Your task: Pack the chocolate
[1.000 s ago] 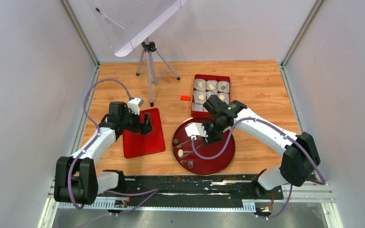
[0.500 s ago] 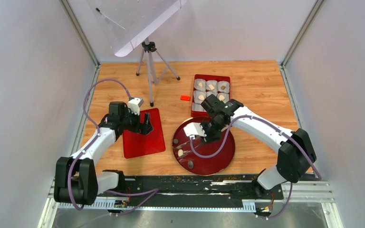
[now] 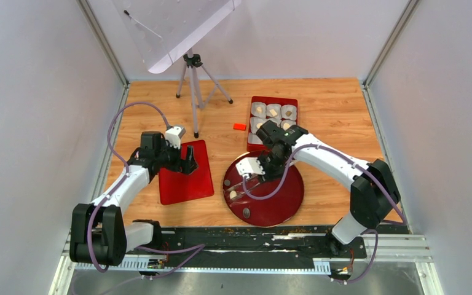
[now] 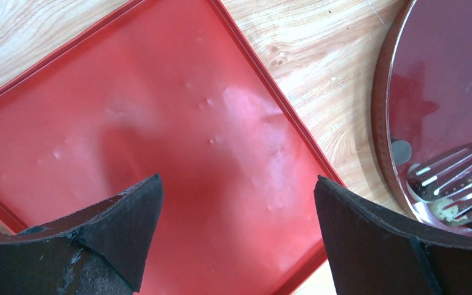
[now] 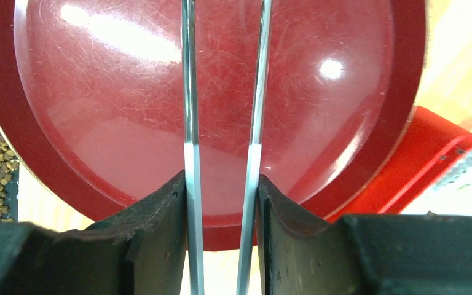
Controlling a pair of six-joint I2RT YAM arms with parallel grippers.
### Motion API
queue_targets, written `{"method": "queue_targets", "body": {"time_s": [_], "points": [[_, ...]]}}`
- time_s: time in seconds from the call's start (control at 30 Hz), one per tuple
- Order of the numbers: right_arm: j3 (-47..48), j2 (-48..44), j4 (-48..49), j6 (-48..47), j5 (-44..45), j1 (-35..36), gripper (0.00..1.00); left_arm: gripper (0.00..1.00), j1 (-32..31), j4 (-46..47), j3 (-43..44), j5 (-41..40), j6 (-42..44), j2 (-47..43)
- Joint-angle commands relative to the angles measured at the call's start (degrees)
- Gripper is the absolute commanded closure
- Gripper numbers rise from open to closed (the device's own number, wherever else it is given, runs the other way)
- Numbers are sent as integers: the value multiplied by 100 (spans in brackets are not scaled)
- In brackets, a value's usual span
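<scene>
A cream-white chocolate [image 3: 233,196] and a dark chocolate [image 3: 246,212] lie on the left part of the round dark red plate [image 3: 283,206]. My right gripper [image 3: 264,165] [image 5: 221,181] is shut on metal tongs [image 3: 246,183] [image 5: 189,92], both tong arms pressed between its pads. The tong tips reach down-left to just beside the cream piece; contact is unclear. The red box [image 3: 273,100] behind the plate holds white paper cups with cream pieces [image 3: 260,126]. My left gripper [image 3: 187,163] [image 4: 238,179] hangs open over the flat red lid [image 3: 184,181] [image 4: 178,135], holding nothing.
A small orange-red block [image 3: 239,126] lies left of the box. A tripod [image 3: 192,80] stands at the back left under a tilted clear panel. In the left wrist view the plate's rim [image 4: 380,110] and the slotted tong tips [image 4: 448,175] show at the right.
My right arm has shifted left and the tongs have moved toward the cream piece on the plate, their arms squeezed closer together. The left arm has not moved.
</scene>
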Motion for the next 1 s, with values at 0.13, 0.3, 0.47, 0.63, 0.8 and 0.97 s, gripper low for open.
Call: {"method": "queue_targets", "body": {"time_s": [0.13, 0.3, 0.47, 0.63, 0.8, 0.97], "points": [[863, -399, -417, 51, 76, -43, 92, 0, 66, 102, 85, 9, -47, -8], [948, -590, -598, 176, 169, -55, 97, 0, 66, 119, 145, 47, -77, 107], [996, -709, -557, 399, 182, -326, 100, 0, 66, 130, 231, 75, -85, 197], [1260, -629, -292, 724, 70, -985, 100, 0, 62, 99, 292, 92, -86, 223], [1795, -350, 51, 1393, -82, -1710, 100, 0, 58, 10, 306, -42, -63, 256], [1805, -223, 586, 1646, 315, -1997, 100, 0, 64, -44, 313, 1, -64, 211]]}}
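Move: The white chocolate in the tongs is bound for the near-left empty cup of the red box, about 12 cm ahead of the right hand, 5 cm to its left and some 7 cm lower. The chocolate lies roughly 5 cm back and 11 cm left of this hand on the plate; the near-middle cup, also empty, is level with the hand sideways and about 12 cm ahead. From the left hand the near-left cup lies roughly 7 cm ahead and 20 cm to the right. The white chocolate, already pinched between the tong tips, is lifted off the plate as the right hand rises some 5 cm almost straight up, then sweeps forward, climbing on and drifting right, to the near row of the box. The hand ends about 11 cm farther out, turning some 30 degrees clockwise late in the move while its fingers keep their hold on the tongs. ##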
